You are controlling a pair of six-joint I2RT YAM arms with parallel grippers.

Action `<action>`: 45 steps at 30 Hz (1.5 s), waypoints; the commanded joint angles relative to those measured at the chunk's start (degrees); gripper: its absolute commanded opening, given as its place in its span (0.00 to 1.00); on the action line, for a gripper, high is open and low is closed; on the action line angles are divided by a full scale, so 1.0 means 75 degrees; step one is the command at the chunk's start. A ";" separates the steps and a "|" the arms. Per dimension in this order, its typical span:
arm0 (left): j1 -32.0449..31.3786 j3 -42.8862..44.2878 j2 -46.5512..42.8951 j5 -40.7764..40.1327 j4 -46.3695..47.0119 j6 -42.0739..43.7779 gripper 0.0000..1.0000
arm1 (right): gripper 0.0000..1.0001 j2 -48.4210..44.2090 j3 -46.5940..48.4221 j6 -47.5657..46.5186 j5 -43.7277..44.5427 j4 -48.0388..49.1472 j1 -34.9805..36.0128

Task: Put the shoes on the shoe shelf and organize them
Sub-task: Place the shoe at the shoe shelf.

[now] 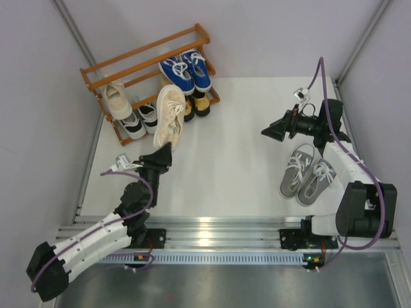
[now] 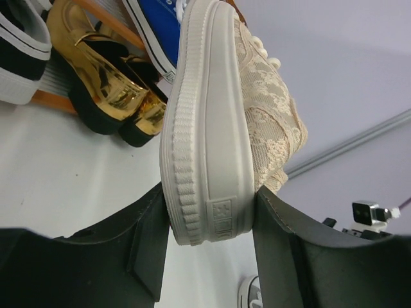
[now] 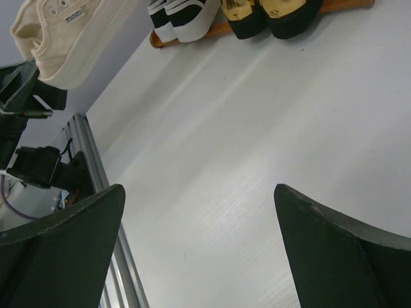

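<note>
My left gripper (image 1: pixel 164 154) is shut on the heel of a beige lace-up shoe (image 1: pixel 170 115). It holds the shoe off the table, toe towards the shoe shelf (image 1: pixel 128 58), with the sole (image 2: pixel 205 128) clamped between both fingers. The other beige shoe (image 1: pixel 117 99) lies on the shelf's left side. Blue sneakers (image 1: pixel 186 72) sit on an upper tier. Black-and-white sneakers (image 1: pixel 141 119) and gold loafers (image 1: pixel 196 106) sit at the bottom. Grey sneakers (image 1: pixel 308 176) lie on the table at the right. Above them my right gripper (image 1: pixel 273 131) is open and holds nothing (image 3: pixel 199 192).
Grey walls with metal corner posts close in the white table (image 1: pixel 231 147) on the left, back and right. An aluminium rail (image 1: pixel 212 228) runs along the near edge by the arm bases. The shelf stands against the back left corner.
</note>
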 commanded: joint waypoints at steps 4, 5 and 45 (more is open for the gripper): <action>0.0744 0.0267 0.0537 -0.0072 0.2363 -0.0450 0.00 | 0.99 -0.0512 0.0064 -0.0660 -0.0289 -0.0024 -0.0120; 0.0885 0.0279 0.0677 0.0044 0.2363 -0.0613 0.00 | 0.99 -0.0512 0.0064 -0.0660 -0.0289 -0.0024 -0.0120; 0.4120 0.3209 0.7604 0.0737 0.6582 -0.3415 0.00 | 0.99 -0.1039 -0.0452 -0.0848 -0.0511 0.0141 -0.1104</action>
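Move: The free slot on the shoe shelf's upper tier lies about 28 cm ahead of the left hand, 11 cm to its left and slightly lower. The shelved cream shoe bounds it, some 24 cm ahead and 23 cm left; the blue shoes are around 36 cm ahead and 8 cm right. The black sneakers, on the lower tier, are roughly 15 cm ahead, 16 cm left and 17 cm down. From the right hand the slot lies about 19 cm ahead and 62 cm left. The held cream shoe goes toe-first to the free slot beside its mate, still pinched at the heel by the left fingers: forward and left at first, then nearly straight forward, some 17 cm ahead and 7 cm left in all, dipping about 3 cm. The left wrist turns about 20 degrees counter-clockwise and rolls its left side down. The empty right hand, still open, drifts about 4 cm right, away from the shelf. ##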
